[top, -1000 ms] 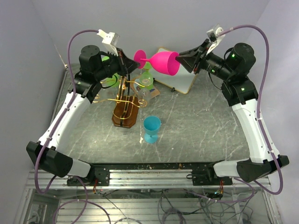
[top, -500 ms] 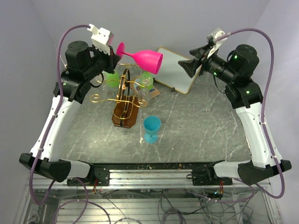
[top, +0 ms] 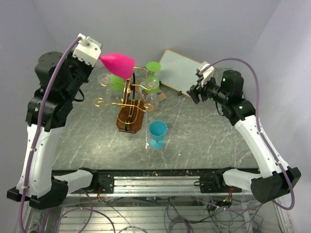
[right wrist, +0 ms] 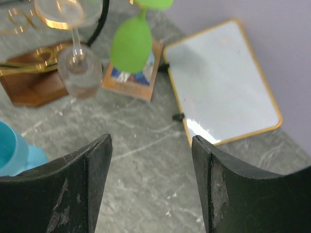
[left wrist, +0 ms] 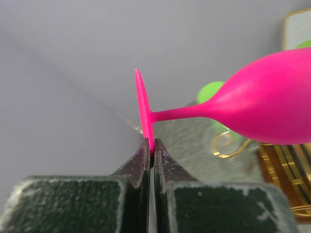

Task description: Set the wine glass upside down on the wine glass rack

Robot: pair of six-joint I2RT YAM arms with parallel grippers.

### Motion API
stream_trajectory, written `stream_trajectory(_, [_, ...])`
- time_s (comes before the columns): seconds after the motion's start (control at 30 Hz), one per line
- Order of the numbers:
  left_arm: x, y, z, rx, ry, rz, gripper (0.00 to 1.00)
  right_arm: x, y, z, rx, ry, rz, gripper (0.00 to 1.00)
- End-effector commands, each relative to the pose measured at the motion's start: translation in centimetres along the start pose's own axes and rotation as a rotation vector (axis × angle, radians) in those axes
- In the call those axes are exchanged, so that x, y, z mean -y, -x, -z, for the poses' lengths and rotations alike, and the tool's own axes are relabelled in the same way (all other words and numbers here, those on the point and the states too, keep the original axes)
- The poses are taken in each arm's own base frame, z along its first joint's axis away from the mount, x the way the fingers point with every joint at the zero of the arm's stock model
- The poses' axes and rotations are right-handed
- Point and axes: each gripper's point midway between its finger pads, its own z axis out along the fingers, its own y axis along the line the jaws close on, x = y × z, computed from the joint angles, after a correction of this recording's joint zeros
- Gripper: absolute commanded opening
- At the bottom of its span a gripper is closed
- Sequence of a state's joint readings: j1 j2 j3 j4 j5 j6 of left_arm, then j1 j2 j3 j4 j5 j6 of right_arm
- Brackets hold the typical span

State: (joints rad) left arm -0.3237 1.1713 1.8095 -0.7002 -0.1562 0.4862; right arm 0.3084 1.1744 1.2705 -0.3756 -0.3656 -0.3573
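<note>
My left gripper [top: 99, 58] is shut on the foot of the pink wine glass [top: 118, 64], high at the back left. In the left wrist view the fingertips [left wrist: 146, 151] pinch the edge of the thin pink foot disc [left wrist: 142, 104]. The stem and the bowl [left wrist: 272, 104] stretch sideways to the right. The bowl hangs above the top of the gold wire wine glass rack [top: 127, 99], whose scroll [left wrist: 224, 145] shows below it. My right gripper [top: 192, 92] is open and empty, over the table [right wrist: 151, 145] to the right of the rack.
Green glasses [top: 153, 68] and clear glasses [right wrist: 77, 68] hang on the rack's arms. A blue cup [top: 157, 133] stands in front of the wooden base [top: 130, 120]. A white gold-framed board [top: 182, 72] leans at the back right, with a small card [right wrist: 133, 73] beside it.
The right gripper let go of the pink bowl, opened and drew back down and to the right. The left arm rose and swung left, carrying the glass by its foot.
</note>
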Motion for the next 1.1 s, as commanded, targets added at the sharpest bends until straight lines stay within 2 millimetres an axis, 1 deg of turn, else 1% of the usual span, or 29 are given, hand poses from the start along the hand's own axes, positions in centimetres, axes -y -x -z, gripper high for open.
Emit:
stream_trajectory(0.0, [-5.7, -1.9, 3.7, -0.126, 0.228, -0.142, 0.07, 0.5, -1.4, 0.4, 0.017, -0.055, 0.078, 0.66])
stream_trajectory(0.2, [-10.1, -6.2, 7.2, -0.365, 0.448, -0.318, 0.07, 0.4, -3.4, 0.5, 0.012, -0.056, 0.056, 0.67])
stream_trajectory(0.3, [-10.6, -8.7, 7.4, -0.498, 0.481, -0.433, 0.07, 0.4, -4.1, 0.3, 0.006, -0.044, 0.033, 0.67])
stream_trajectory(0.33, [-10.5, -9.7, 7.2, -0.551, 0.471, -0.492, 0.07, 0.5, -4.3, 0.3, 0.004, -0.044, 0.029, 0.67])
stream_trajectory(0.4, [-10.3, -11.1, 6.9, -0.620, 0.468, -0.559, 0.07, 0.7, -4.6, 0.3, -0.002, -0.048, 0.022, 0.67])
stream_trajectory(0.47, [-9.8, -12.4, 6.5, -0.668, 0.442, -0.611, 0.07, 0.9, -4.9, 0.5, -0.004, -0.056, 0.019, 0.67])
stream_trajectory(0.57, [-8.5, -14.0, 5.4, -0.702, 0.357, -0.679, 0.07, 1.2, -5.2, 0.7, -0.003, -0.066, 0.015, 0.67])
stream_trajectory(0.73, [-5.3, -16.1, 3.2, -0.687, 0.180, -0.744, 0.07, 1.0, -5.5, 0.9, 0.001, -0.062, 0.014, 0.67])
stream_trajectory(0.93, [-1.8, -17.8, 1.9, -0.643, 0.006, -0.788, 0.07, 1.0, -5.3, 1.1, 0.011, -0.063, 0.020, 0.67])
stream_trajectory(1.07, [-0.2, -17.9, 1.2, -0.599, -0.065, -0.803, 0.07, 1.1, -5.0, 1.2, 0.019, -0.066, 0.025, 0.67])
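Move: The left hand pinches the foot of the pink wine glass, bowl out to its right; the rack's empty near-left hook lies almost straight below, about 25 cm down and 2 cm right. The clear glass hangs some 7 cm ahead and 3 cm right, the green glass 13 cm ahead and 8 cm right; the rack's frame is 4 cm ahead and 13 cm right, all 20 to 30 cm lower. From the right hand the hook is roughly 40 cm left, 3 cm back, 9 cm lower. The left hand, still pinching the pink glass by its foot, swings about 14 cm left and a little back, clear of the rack's left side, then drops to some 15 cm below its start, coming forward again and edging back right towards the near-left hook, while the wrist rolls some 50 degrees, left side up, swinging the bowl down. The open, empty right hand sinks about 5 cm and drifts 3 cm right, then waits. ##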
